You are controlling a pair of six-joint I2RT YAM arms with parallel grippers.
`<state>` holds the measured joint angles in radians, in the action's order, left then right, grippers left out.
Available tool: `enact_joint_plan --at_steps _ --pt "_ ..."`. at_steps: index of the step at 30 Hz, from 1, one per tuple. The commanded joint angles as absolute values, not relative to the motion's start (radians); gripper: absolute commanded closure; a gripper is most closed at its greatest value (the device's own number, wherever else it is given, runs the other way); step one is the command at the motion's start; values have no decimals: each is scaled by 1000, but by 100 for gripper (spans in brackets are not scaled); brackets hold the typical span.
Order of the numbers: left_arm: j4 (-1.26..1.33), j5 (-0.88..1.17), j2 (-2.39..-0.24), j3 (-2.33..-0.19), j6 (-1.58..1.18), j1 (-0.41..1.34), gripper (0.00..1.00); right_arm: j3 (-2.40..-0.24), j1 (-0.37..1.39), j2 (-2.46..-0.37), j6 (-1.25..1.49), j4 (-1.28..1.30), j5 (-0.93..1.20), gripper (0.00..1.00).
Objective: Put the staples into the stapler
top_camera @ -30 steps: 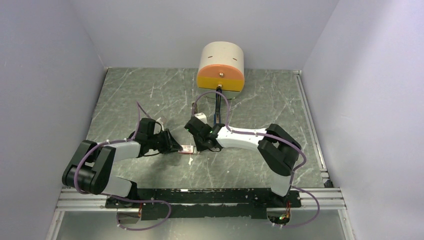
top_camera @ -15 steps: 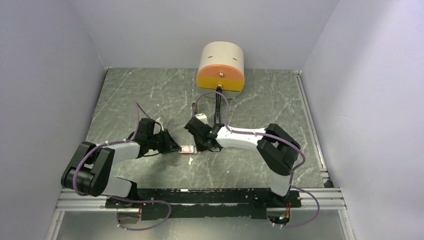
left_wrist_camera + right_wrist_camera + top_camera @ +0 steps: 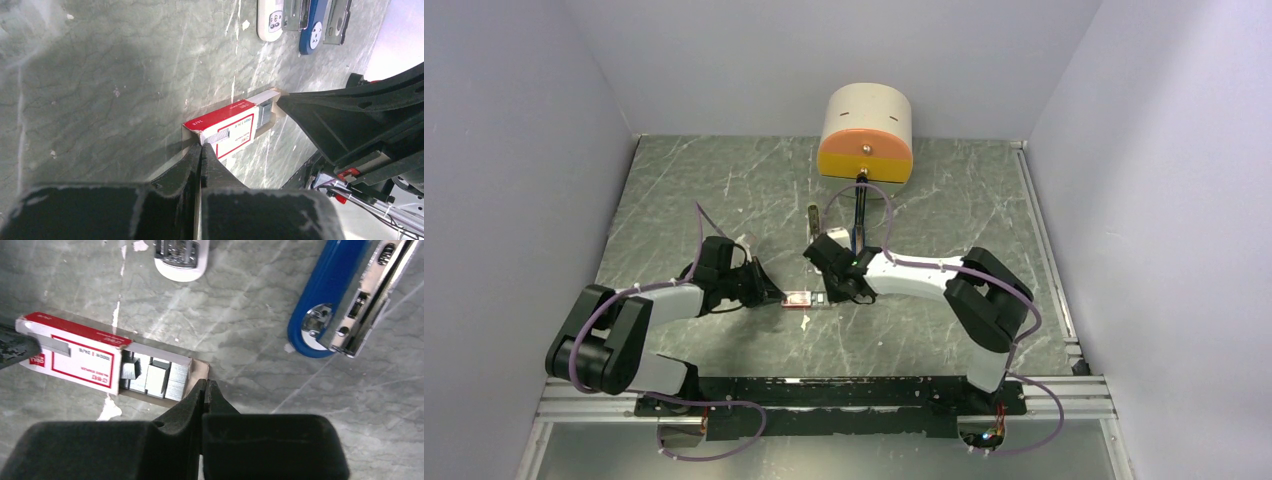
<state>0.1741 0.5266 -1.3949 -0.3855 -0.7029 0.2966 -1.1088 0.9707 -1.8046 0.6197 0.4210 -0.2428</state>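
Observation:
A small red-and-white staple box lies flat on the table, its brown inner tray slid out to the right. The silvery staples show in that tray. My right gripper is shut on the tray's end flap. At the box's other end, my left gripper is shut on the box. The blue stapler lies farther back, opened, with its metal magazine swung out. From above, both grippers meet at the box.
A white stapler lies just left of the blue one. A beige-and-orange cylinder stands at the back wall. Grey walls close in the table on the left, right and far sides.
Both grippers have closed, one on each end of the box. The right wrist has shifted a little to the right. The box has stayed in place.

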Motion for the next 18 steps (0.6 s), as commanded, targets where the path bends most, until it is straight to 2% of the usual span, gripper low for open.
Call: enact_joint_plan --at_steps 1,18 --pt "157 511 -1378 -383 -675 301 95 -1065 954 -1749 602 446 -275 98" --pt "104 467 -1367 -423 -657 301 94 -900 849 -1583 511 482 -249 93"
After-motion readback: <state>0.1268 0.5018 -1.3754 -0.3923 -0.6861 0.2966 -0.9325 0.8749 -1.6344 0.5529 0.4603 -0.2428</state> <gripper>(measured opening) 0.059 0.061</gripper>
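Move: The staple tray is already half out of its red-and-white sleeve. Its middle lies about 4 cm left of the right gripper, level fore and aft and slightly below, and the sleeve's middle roughly 8 cm left. The open white stapler stands some 14 cm ahead and 4 cm left of that gripper, the blue one about 15 cm ahead and 6 cm right. From the left gripper the tray is some 8 cm right, the sleeve about 3 cm right. Draw the right gripper level to the right by about 7 cm, speeding up as you go, keeping its pinch on the tray's right end flap so the tray slides out of the sleeve and away from it. Meanwhile hold the left gripper almost still, still pinching the sleeve's left end against the pull. ##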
